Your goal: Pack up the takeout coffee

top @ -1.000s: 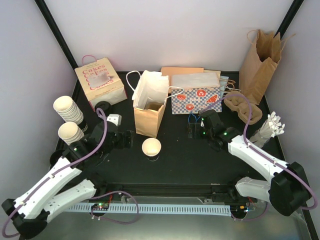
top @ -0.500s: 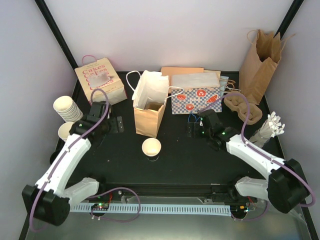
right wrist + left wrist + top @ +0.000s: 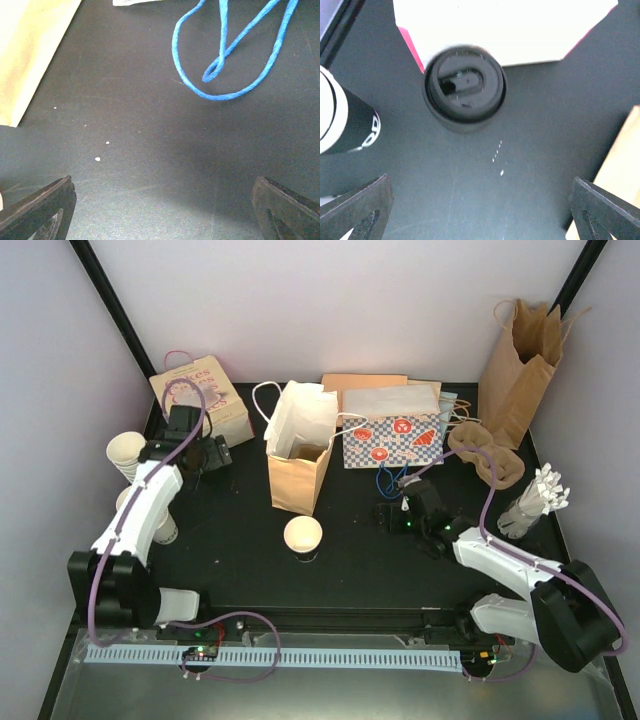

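Note:
No lidded takeout coffee shows in any view. A lidless cream paper cup (image 3: 303, 536) stands upright mid-table. My left gripper (image 3: 208, 453) hovers open at the back left, beside the Cakes box (image 3: 200, 400). In the left wrist view a stack of black lids (image 3: 465, 90) lies on the table ahead of the open left gripper (image 3: 480, 220), with nothing between the fingers (image 3: 360, 210). My right gripper (image 3: 392, 512) is open low over bare table right of the cup, empty in its own view (image 3: 162, 210).
Stacked cream cups (image 3: 128, 452) stand at the far left, one stack (image 3: 340, 125) beside the lids. An open brown bag (image 3: 298, 455) stands behind the cup; its side shows (image 3: 30, 50). A checkered bag (image 3: 392, 435) has blue handles (image 3: 225, 55). A cup carrier (image 3: 487, 455) sits back right.
My left arm has swung back and left, from beside the cup stacks to the lids at the Cakes box. The right gripper has drawn slightly nearer. Both stay open.

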Robot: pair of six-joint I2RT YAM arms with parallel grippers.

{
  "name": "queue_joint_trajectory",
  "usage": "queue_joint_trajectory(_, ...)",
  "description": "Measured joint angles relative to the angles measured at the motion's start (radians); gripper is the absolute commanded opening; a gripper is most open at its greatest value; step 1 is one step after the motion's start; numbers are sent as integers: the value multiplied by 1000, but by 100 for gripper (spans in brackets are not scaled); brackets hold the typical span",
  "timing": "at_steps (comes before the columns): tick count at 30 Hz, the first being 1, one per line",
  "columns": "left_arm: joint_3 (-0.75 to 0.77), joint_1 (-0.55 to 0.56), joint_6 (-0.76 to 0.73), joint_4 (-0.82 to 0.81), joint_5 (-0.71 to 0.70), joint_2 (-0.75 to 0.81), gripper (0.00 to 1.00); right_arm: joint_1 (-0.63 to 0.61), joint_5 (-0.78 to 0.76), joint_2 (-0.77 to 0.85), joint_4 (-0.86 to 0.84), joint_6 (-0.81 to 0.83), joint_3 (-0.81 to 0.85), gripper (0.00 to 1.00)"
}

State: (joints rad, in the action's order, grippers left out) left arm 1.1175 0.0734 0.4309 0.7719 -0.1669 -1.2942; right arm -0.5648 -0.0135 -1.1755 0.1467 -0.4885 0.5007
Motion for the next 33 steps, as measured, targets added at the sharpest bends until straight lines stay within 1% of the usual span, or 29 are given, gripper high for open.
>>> queue_joint_trajectory(6,151,-23,-12,15,-37,-171,99,0,18,15,-61,0,-17,98)
queue_joint_trajectory(13,183,-60,-15,48,-40,-315,99,0,25,34,-95,0,-23,99)
queue_joint_trajectory(17,237,-72,-13,77,-54,-395,99,0,25,43,-105,0,-23,99)
queue_joint_trajectory(20,284,-72,-13,97,-71,-439,99,0,27,43,-108,0,-23,99)
queue_joint_trajectory(24,329,-72,-13,117,-84,-475,93,0,32,43,-110,0,-23,99)
queue_joint_trajectory(26,347,-72,-13,122,-84,-487,92,0,35,43,-111,0,-23,99)
queue_joint_trajectory(33,415,-72,-12,164,-95,-537,96,0,39,43,-111,0,-23,99)
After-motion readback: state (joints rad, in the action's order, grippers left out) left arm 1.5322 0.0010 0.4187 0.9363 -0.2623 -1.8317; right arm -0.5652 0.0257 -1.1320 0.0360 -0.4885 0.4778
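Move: Out ahead of the open left hand, the black lid lies about 10 cm forward, 4 cm to the left and 11 cm below. The cake box stands right behind the lid, its middle some 10 cm farther out. The far cup stack is about 12 cm left of the lid and 4 cm nearer; the white paper bag is roughly 21 cm right of it and 4 cm nearer. From the right hand the lid is some 43 cm left and 13 cm forward, slightly lower. Reaching forward about 8 cm and 4 cm to the left, the left hand closes in on the black lid in front of the cake box: first nearly level, then sinking about 6 cm as the wrist tips some 15 degrees more downward, then creeping on forward. Its fingers stay open, just short of the lid. The right hand lifts about 2 cm, empty. ##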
